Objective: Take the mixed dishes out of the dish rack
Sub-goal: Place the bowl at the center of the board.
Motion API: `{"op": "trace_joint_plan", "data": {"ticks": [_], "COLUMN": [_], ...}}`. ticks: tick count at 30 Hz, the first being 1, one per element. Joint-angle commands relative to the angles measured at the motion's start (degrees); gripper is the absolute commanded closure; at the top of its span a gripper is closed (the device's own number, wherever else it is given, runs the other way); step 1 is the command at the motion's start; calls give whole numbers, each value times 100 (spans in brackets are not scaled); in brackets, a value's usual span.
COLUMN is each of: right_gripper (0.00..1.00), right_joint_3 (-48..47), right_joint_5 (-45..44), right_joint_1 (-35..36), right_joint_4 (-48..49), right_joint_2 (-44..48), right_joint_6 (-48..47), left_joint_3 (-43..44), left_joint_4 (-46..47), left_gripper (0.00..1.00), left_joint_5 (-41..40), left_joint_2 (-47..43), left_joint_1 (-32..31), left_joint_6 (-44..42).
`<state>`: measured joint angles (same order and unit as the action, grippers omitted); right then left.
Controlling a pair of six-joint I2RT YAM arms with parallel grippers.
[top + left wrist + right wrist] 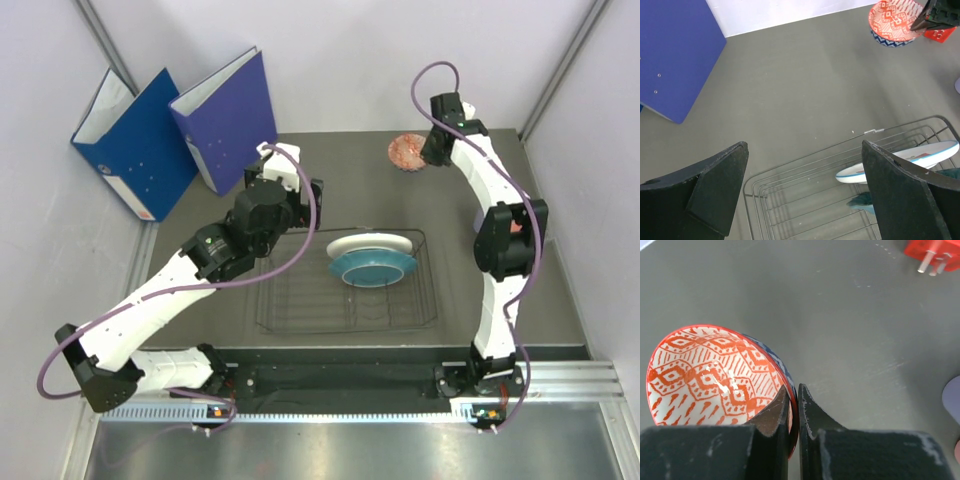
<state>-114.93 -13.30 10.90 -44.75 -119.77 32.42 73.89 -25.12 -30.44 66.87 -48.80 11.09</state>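
The dish rack (300,300) of thin dark wire sits mid-table, also seen from the left wrist (805,185). A white plate (368,243) and a teal plate (372,267) stand in its right end. The left wrist view shows both the white plate (920,156) and the teal plate (862,202). My left gripper (805,145) hangs open above the rack's far left corner, holding nothing. My right gripper (793,390) is shut on the rim of the small red-patterned bowl (715,375), at the far right of the table (408,152). Whether the bowl rests on the table I cannot tell.
Two blue binders (135,140) (225,115) lean at the back left. A small red plug adapter (932,252) lies to the right of the bowl. A lavender cup edge (952,399) shows to the right of the right gripper. Walls close in on three sides.
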Motion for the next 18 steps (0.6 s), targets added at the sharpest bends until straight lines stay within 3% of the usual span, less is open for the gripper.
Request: {"op": "trace_joint_plan", "data": {"ticks": [1, 8, 18], "right_gripper": [100, 100, 100], "right_joint_3": [304, 1297, 1404], "right_joint_5": [-138, 222, 451], "right_joint_1": [-193, -509, -571], "right_joint_4": [607, 986, 1048], "right_joint_2": [155, 111, -240], "right_joint_6": [-35, -52, -87], "left_joint_3": [-119, -428, -551], "left_joint_4": [183, 368, 342], "left_gripper": [1, 1, 1], "left_joint_5": [2, 213, 354], "left_joint_2": [-78, -122, -104], "left_joint_1": [10, 10, 10], "left_joint_6": [112, 297, 411]}}
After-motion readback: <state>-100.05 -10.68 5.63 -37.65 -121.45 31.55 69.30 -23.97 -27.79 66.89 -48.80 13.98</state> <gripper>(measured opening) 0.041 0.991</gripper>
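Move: The right hand already holds the bowl by its right-hand rim; the clear spot on the board for the bowl lies about 15 cm below that hand, some 3 cm back and with no sideways offset. From the hand, the red block is some 6 cm ahead and 14 cm right, the purple cup 7 cm back and 14 cm right, and the white plate 16 cm back and 12 cm left. From the idle left hand, the spot is roughly 20 cm ahead, 26 cm right and 32 cm down. Downward, swinging right as well, the right hand carries the bowl about 10 cm towards the board; the rightward part of some 5 cm comes first, and a small draw back ends in a nearly straight descent. The wrist tips the fingers about 10 degrees further down, their pinch on the rim unchanged. The left hand, wide open and empty, sinks about 3 cm. ##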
